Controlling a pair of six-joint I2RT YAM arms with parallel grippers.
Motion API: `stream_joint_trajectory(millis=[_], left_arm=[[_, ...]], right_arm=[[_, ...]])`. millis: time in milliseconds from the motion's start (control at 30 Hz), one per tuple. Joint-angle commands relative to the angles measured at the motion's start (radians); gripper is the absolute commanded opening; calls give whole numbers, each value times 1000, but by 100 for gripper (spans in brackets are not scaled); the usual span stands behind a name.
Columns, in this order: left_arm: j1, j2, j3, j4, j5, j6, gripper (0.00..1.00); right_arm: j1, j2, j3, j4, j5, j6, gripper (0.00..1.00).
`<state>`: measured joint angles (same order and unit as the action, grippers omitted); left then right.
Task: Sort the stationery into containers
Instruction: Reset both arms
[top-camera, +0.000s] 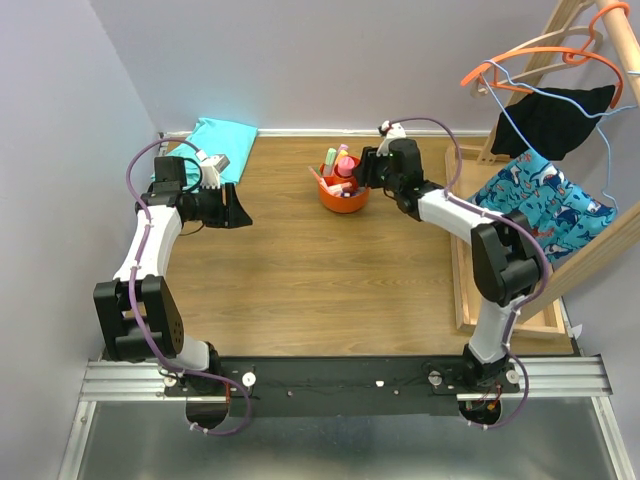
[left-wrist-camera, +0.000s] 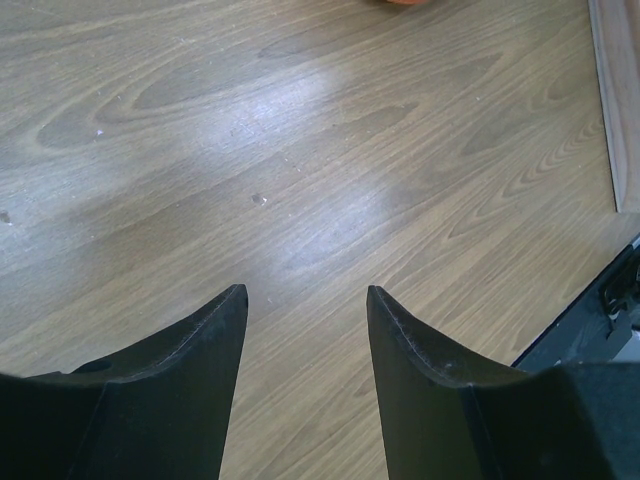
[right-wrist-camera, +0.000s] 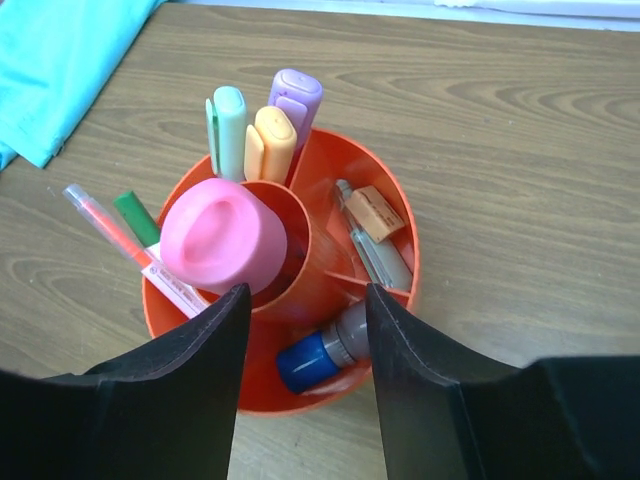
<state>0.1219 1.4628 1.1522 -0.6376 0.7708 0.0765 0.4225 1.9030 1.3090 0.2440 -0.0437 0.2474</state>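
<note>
The round orange-red container (right-wrist-camera: 345, 160) stands on the wooden table, at the far middle in the top view (top-camera: 343, 198). Around its pink centre piece (right-wrist-camera: 222, 235) stand green (right-wrist-camera: 228, 130), orange (right-wrist-camera: 272, 140) and purple (right-wrist-camera: 295, 100) highlighters, an orange-red pen (right-wrist-camera: 120, 240) and a green-capped marker (right-wrist-camera: 135, 215). A tan block (right-wrist-camera: 375, 210) and a blue-grey cylinder (right-wrist-camera: 320, 355) lie in its near compartments. My right gripper (right-wrist-camera: 305, 290) hangs open just over the cylinder, gripping nothing. My left gripper (left-wrist-camera: 305, 290) is open over bare table at the left (top-camera: 243, 212).
A teal folded cloth (top-camera: 215, 135) lies at the back left, its corner (right-wrist-camera: 60, 70) showing in the right wrist view. A large shallow wooden tray (top-camera: 465, 300) sits along the right side. Clothes and hangers (top-camera: 555, 120) hang on a rack at the right.
</note>
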Motion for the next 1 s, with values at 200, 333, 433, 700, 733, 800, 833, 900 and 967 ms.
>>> stream_joint_trajectory(millis=[200,333,433,700,733,800,833,900,967], left_arm=[[-47,-44,1,42,-37,-17,83],[-71,-56,-19,47,-109,-3,99],[-97,-70,-69,81,-277,-15,99],[-179,-24,-43,133,-761,-47,99],[-182,-18,-34,131,-777,-50,99],[-200,-7,-5,127,-795,-49,99],[-208,-4,4,119,-794,-46,99],[-222,5,32,113,-774,-43,99],[-232,13,43,113,-771,-38,99]], right_arm=[[-1,-196,-72,-347,-32,-46,70],[-1,-307,-214,-374,-6,-40,78],[-1,-384,-289,-413,39,-23,100],[-1,-498,-310,-517,149,-14,100],[-1,-505,-306,-522,159,-13,100],[-1,-522,-294,-534,163,-14,100],[-1,-522,-272,-541,166,-10,100],[-1,-525,-243,-571,172,-10,100],[-1,-524,-206,-591,195,-8,100]])
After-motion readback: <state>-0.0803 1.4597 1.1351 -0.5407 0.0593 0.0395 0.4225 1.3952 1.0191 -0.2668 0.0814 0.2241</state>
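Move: The orange container stands just beside the empty right hand: its middle is about 3 cm ahead, 4 cm left and 7 cm below. The blue-capped bottle in it lies almost under the hand, 1 cm left and 6 cm down; the pink bottle is 4 cm ahead, 5 cm left and 3 cm lower. From the idle left hand the container is roughly 17 cm ahead, 29 cm right and 8 cm below. With nothing in its fingers, the right hand draws away from the orange container, about 14 cm back and 9 cm right, rising at first, dipping, then climbing to near its starting height, while it tips down and opens wide. The left hand opens fully, edges right, then swings left, down and forward, its left side rolling up some 30 degrees and the wrist turning counter-clockwise. ##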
